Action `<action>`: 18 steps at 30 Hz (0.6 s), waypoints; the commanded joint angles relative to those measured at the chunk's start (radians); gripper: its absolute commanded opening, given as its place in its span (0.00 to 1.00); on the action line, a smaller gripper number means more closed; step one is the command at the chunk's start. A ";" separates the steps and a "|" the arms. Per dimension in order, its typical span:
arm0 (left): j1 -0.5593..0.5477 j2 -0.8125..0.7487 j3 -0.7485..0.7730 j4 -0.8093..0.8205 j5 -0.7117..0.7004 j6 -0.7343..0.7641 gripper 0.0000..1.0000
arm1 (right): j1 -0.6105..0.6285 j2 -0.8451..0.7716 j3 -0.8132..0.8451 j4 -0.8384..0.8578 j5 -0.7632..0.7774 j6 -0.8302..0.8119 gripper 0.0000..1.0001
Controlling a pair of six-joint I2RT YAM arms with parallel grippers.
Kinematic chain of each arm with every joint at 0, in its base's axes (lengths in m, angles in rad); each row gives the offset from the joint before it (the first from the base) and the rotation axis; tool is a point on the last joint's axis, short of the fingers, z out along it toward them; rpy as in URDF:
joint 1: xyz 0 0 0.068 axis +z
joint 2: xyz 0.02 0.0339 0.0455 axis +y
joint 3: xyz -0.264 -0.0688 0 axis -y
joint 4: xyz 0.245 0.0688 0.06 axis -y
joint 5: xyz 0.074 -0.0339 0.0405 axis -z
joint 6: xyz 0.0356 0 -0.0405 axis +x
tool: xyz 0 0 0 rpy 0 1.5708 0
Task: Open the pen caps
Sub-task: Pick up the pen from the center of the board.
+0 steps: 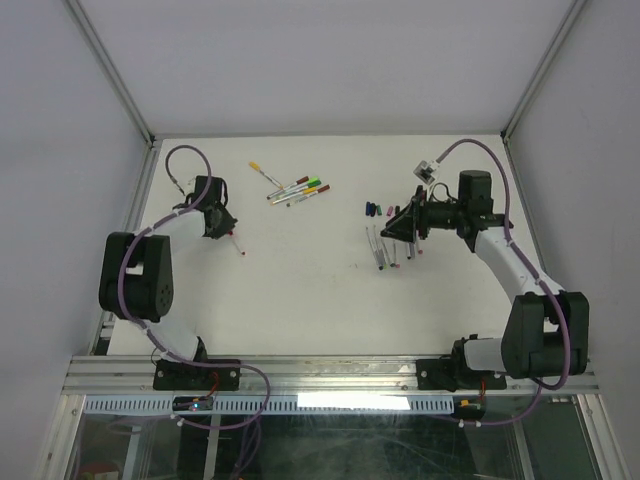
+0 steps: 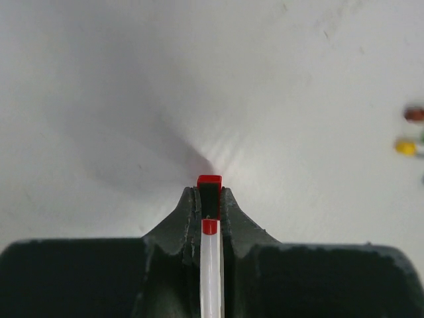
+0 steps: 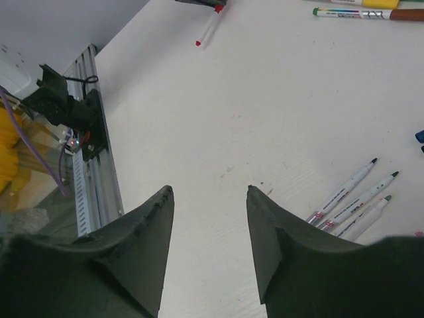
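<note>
My left gripper (image 1: 226, 228) (image 2: 209, 192) is shut on a red pen (image 2: 212, 265) with a white barrel. Its red cap (image 2: 209, 180) pokes out just past the fingertips. In the top view the pen (image 1: 236, 243) slants down to the right from the jaws, a red end near the table. My right gripper (image 1: 388, 228) (image 3: 210, 192) is open above bare table, holding nothing. Beside it lie a few uncapped pens (image 1: 380, 250) (image 3: 354, 192). Loose pen caps (image 1: 378, 209) lie just behind them. Several capped pens (image 1: 297, 189) lie in a pile at the back centre.
Brown (image 2: 414, 114) and yellow (image 2: 405, 147) pen ends show at the right edge of the left wrist view. An aluminium rail (image 3: 93, 165) with cabling runs along the table's near edge. Enclosure walls stand on three sides.
</note>
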 commanded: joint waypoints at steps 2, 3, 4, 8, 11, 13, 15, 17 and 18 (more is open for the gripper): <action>-0.101 -0.263 -0.214 0.296 0.208 -0.078 0.00 | 0.042 -0.115 -0.147 0.397 -0.068 0.116 0.64; -0.131 -0.303 -0.254 0.340 0.218 -0.093 0.00 | 0.046 -0.115 -0.179 0.466 -0.094 0.150 0.67; -0.163 -0.359 -0.308 0.390 0.229 -0.106 0.00 | 0.054 -0.110 -0.204 0.527 -0.121 0.184 0.69; -0.296 -0.491 -0.469 0.660 0.269 -0.185 0.00 | 0.120 -0.068 -0.203 0.539 -0.112 0.205 0.69; -0.409 -0.549 -0.575 0.885 0.235 -0.227 0.00 | 0.180 -0.042 -0.199 0.539 -0.068 0.227 0.68; -0.488 -0.563 -0.621 1.013 0.173 -0.229 0.00 | 0.208 -0.016 -0.202 0.569 -0.048 0.275 0.68; -0.566 -0.562 -0.658 1.149 0.095 -0.215 0.00 | 0.231 0.011 -0.206 0.605 -0.028 0.331 0.68; -0.640 -0.546 -0.675 1.237 -0.009 -0.195 0.00 | 0.256 0.032 -0.210 0.631 -0.009 0.370 0.68; -0.671 -0.534 -0.677 1.270 -0.047 -0.186 0.00 | 0.269 0.037 -0.212 0.642 0.009 0.384 0.68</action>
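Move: The left gripper already holds the red-capped pen by its cap. The open right gripper, where the pen is going, is roughly 41 cm to its right, 9 cm back and 17 cm higher; the capped pens lie some 12 cm ahead and 18 cm right of it. From the right hand, the held pen is about 39 cm left, 6 cm ahead and 18 cm down; the uncapped pens are 6 cm ahead, 3 cm right, the loose caps 16 cm straight ahead, both 19 cm below. Bring the left gripper about 22 cm to the right towards the right gripper, raising it and drawing it back some 10 cm each, keeping it shut on the cap while the fingers tip up from steeply down and swing clockwise. Meanwhile open the right gripper wider and ease it left and a little back towards the pen, touching nothing yet. ##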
